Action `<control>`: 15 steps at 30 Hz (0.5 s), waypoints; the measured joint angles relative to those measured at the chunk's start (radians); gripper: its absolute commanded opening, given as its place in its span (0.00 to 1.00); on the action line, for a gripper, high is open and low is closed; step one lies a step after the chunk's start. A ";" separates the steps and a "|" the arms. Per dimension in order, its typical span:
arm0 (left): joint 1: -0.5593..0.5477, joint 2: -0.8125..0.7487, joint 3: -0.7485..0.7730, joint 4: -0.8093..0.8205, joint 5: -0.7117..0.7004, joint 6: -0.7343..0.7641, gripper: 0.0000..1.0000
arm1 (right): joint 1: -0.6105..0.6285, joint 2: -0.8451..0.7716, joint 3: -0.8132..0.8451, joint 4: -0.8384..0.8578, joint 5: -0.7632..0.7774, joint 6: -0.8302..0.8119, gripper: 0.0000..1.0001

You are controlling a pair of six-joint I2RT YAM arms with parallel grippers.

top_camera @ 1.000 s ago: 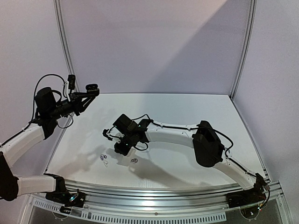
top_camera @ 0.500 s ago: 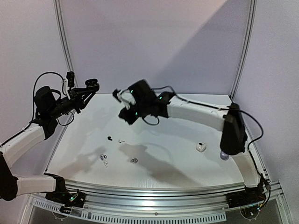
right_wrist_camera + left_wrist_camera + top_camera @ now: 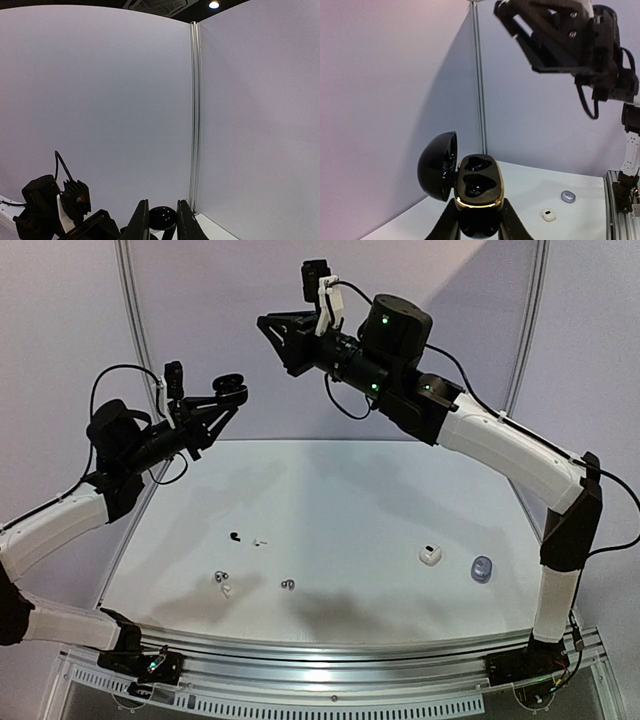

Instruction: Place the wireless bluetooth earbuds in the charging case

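Note:
My left gripper (image 3: 229, 391) (image 3: 479, 221) is raised at the left. It is shut on a black charging case (image 3: 477, 183) with a gold rim; its lid is open and both wells are empty. My right gripper (image 3: 270, 326) (image 3: 163, 214) is high above the table, up and right of the case. A small glossy black earbud (image 3: 163, 217) fills the narrow gap between its fingers. On the table lie a black earbud (image 3: 235, 536), a white one (image 3: 260, 541), a silvery one (image 3: 218, 577), another white one (image 3: 226, 589) and a grey one (image 3: 288, 584).
A white case (image 3: 430, 555) (image 3: 548, 215) and a blue-grey case (image 3: 482, 568) (image 3: 567, 196) sit on the table's right side. White walls close the back and sides. The right arm's long links arch over the right half of the table.
My right gripper rose from the table near the earbuds to high at the back, uncovering the black and white earbuds and both small cases. My left gripper lifted slightly rightward with the case.

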 measured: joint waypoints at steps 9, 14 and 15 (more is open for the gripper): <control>-0.074 0.026 0.050 0.049 -0.014 -0.035 0.00 | 0.043 0.000 -0.118 0.150 -0.030 -0.024 0.00; -0.076 0.027 0.050 0.071 -0.022 -0.042 0.00 | 0.062 0.000 -0.185 0.217 -0.043 -0.042 0.00; -0.076 0.027 0.050 0.076 -0.023 -0.042 0.00 | 0.063 0.000 -0.194 0.225 -0.046 -0.048 0.00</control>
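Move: Below the right hand, which already holds the black earbud, the charging case waits in the left fingers with its lid open. It lies about 11 cm down, some 6 cm to the left and 1 cm back. The raised lid stands roughly 3 cm farther forward and 2 cm farther left than the case. From the left hand, the earbud is about 13 cm up, 7 cm to the right and 2 cm ahead. Closing in on the open case from above and its right, the right hand brings the pinched black earbud about 4 cm down, 3.5 cm left and 3 cm back, barely turning. The left hand keeps its grip on the case and meets it, first easing some 2 cm right and a little back while rising, then mostly lifting, 3 cm up in all. ##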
